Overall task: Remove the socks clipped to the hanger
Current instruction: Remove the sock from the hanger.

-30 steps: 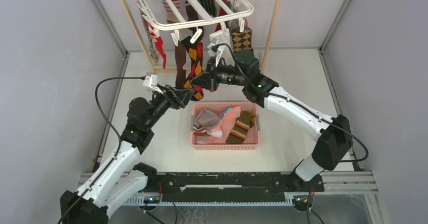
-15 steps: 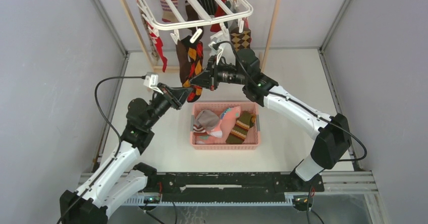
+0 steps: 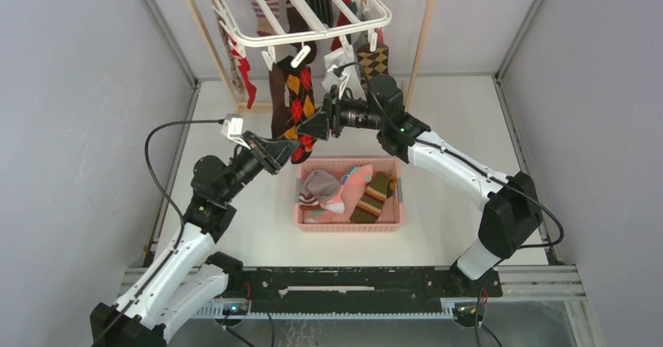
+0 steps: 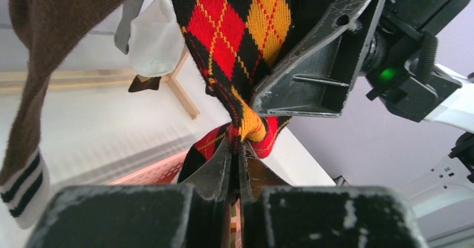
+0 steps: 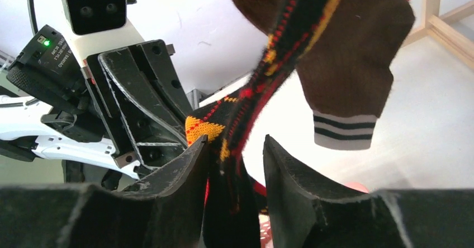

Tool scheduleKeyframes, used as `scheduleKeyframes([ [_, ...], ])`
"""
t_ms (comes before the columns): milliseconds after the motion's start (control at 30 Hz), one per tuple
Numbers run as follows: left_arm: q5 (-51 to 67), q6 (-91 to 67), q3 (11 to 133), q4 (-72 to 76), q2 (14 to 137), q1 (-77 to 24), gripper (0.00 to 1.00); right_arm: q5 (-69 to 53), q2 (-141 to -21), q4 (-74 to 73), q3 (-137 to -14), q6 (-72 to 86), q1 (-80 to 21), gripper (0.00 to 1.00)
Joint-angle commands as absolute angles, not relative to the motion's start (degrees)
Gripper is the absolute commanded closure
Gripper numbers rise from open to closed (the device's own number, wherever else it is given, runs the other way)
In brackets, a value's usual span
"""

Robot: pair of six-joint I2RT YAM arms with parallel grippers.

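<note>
A black, red and yellow argyle sock [image 3: 297, 101] hangs from a clip at the front edge of the white hanger [image 3: 313, 30], beside a dark brown sock [image 3: 278, 89]. My left gripper [image 3: 292, 147] is shut on the argyle sock's lower end; in the left wrist view its tips [image 4: 236, 147] pinch the fabric [image 4: 223, 30]. My right gripper [image 3: 309, 126] stands just above it. In the right wrist view that gripper [image 5: 235, 142] is open, with the argyle sock [image 5: 279, 63] loose between its fingers. The brown sock's striped cuff [image 5: 344, 130] dangles to the right.
A pink basket [image 3: 349, 225] holding several loose socks sits below both grippers. More socks, a red one [image 3: 246, 77] and a brown argyle one [image 3: 374, 60], hang on the hanger. Light wooden poles [image 3: 422, 34] stand behind, and grey walls close both sides.
My left gripper has shut on the argyle sock's lower end. My right gripper, shut on the sock until half a second ago, has opened. The sock has swung slightly left.
</note>
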State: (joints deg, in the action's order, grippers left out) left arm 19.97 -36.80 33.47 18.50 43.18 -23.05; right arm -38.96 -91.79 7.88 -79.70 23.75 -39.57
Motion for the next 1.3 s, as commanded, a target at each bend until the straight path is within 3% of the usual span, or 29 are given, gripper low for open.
scheduleKeyframes([
  [0,21.77,-38.66,34.48,17.84,42.01,-23.29,0.92,-42.24,-91.58,15.56,-77.72,27.5,-36.41,0.49],
  [467,23.74,-39.46,36.06,15.08,41.29,-23.31,0.9,-43.67,-95.17,45.14,-76.2,46.57,-25.84,0.28],
  [833,26.04,-40.93,37.01,14.5,39.7,-23.29,0.88,-42.06,-104.31,61.61,-84.45,61.44,-25.12,0.26],
  [1267,28.0,-41.3,37.22,13.95,39.25,-23.31,0.87,-36.77,-106.7,54.57,-90.61,58.58,-29.43,0.26],
])
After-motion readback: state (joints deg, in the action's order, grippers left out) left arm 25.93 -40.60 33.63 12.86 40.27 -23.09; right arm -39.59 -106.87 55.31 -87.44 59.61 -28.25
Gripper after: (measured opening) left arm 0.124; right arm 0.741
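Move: The clip holding the red-and-black argyle sock is some 10 cm ahead of my right hand, 1 cm to its left and 13 cm above it. The brown sock hangs about 7 cm ahead and 6 cm to the left of that hand, 1 cm up; the white sock about 12 cm ahead, 8 cm to the right and 3 cm up. From my left hand, which grips the argyle sock low down, the clip is roughly 12 cm ahead, 1 cm right and 17 cm up. I draw my right hand clear of the argyle sock, to the right and forward, opening the fingers wider, then raise it and bring it partly back left towards the clip, about 10 cm forward and 10 cm up in all. Its wrist tilts some 30 degrees until the fingers point up-left. My left hand keeps pinching the sock and eases it back 2–3 cm. ##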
